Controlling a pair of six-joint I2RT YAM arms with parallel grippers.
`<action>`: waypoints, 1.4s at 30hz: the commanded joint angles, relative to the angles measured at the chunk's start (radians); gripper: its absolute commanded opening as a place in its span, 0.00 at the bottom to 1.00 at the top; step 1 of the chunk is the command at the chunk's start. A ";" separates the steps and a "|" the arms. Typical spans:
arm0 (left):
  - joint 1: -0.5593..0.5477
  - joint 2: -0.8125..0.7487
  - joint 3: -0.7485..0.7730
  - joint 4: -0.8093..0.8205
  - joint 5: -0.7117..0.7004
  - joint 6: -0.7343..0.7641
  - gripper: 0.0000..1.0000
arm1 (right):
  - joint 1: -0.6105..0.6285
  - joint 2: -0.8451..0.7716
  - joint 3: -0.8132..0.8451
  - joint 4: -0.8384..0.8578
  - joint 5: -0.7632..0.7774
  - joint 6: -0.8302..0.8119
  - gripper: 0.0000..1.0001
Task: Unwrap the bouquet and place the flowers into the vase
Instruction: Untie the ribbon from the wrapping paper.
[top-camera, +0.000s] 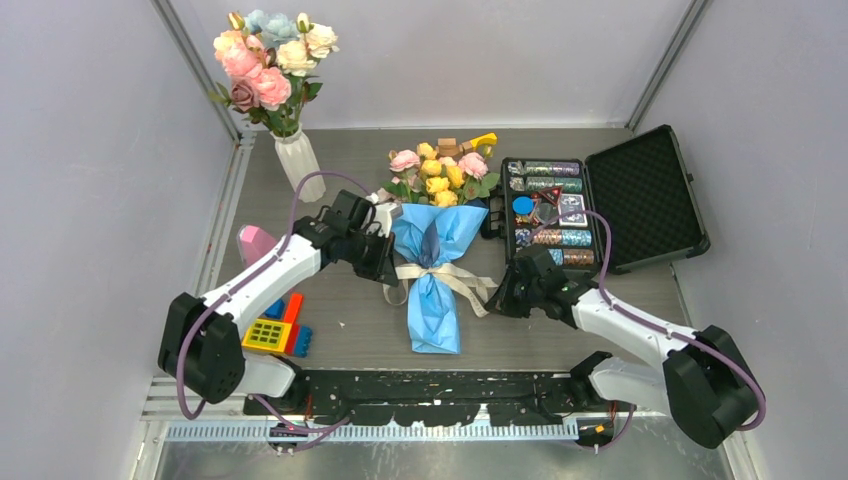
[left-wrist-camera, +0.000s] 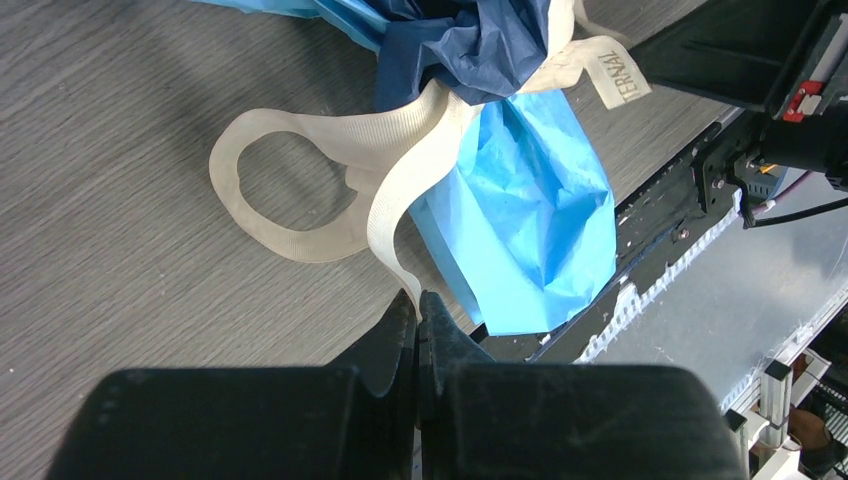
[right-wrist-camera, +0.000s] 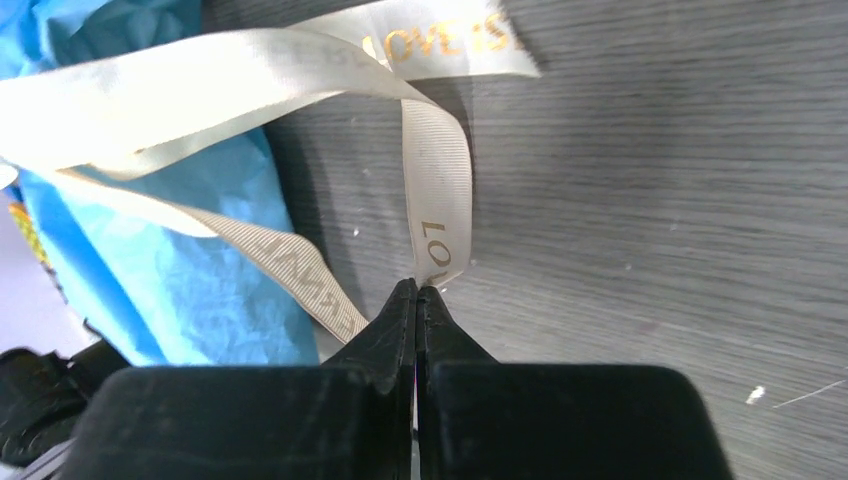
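The bouquet (top-camera: 437, 280) lies mid-table in its light blue paper wrap (left-wrist-camera: 540, 220), the dark blue side showing at the neck. Its yellow and pink flowers (top-camera: 440, 175) point away from me. A cream ribbon (top-camera: 445, 272) is tied around the neck. My left gripper (top-camera: 388, 278) sits at the bouquet's left side, shut on a ribbon tail (left-wrist-camera: 385, 215) at its tips (left-wrist-camera: 418, 297). On the bouquet's right, my right gripper (top-camera: 497, 298) is shut on another lettered ribbon tail (right-wrist-camera: 436, 200) at the jaw tips (right-wrist-camera: 416, 288). The white ribbed vase (top-camera: 300, 165) stands at the back left and holds big pink, white and pale-blue blooms.
An open black case (top-camera: 645, 195) with chips and cards lies right of the bouquet. A pink block (top-camera: 255, 243) and coloured toy bricks (top-camera: 280, 328) sit by the left arm. Wooden and yellow pieces (top-camera: 470, 145) lie behind the flowers. The table's near edge rail (left-wrist-camera: 660, 250) is close to the paper's tip.
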 joint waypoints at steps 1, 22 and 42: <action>0.006 -0.046 0.001 -0.007 -0.006 0.012 0.00 | 0.015 -0.043 0.013 -0.010 -0.125 0.008 0.00; 0.006 -0.056 -0.010 -0.013 -0.025 0.018 0.00 | 0.230 -0.039 0.187 -0.102 -0.093 -0.050 0.45; 0.006 -0.067 -0.011 -0.024 -0.047 0.027 0.00 | 0.214 -0.187 0.028 0.161 0.467 0.345 0.62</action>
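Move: The slack ribbon loop is already pinched in the right hand. The place it is taken to, the foot of the blue wrapping, lies about 10 cm to that hand's left and 3 cm nearer the base. The ribbon's knot stands roughly 11 cm left and 8 cm ahead of it, and the "LOVE IS" tail ends some 5 cm ahead and 1 cm right. For the left hand, the wrapping's foot is about 8 cm right, 8 cm back and 9 cm below. The ribbon loop pinched in the right fingers is drawn left and back, some 7 and 5.5 cm and slightly up, to the wrapping's foot, the hand turning about 20 degrees counter-clockwise. There the fingers open and let go; the empty hand climbs about 8 cm, swings forward and right while turning back clockwise, then starts to sink beside the knot. The left hand keeps its pinch on the other ribbon end, nearly still. ##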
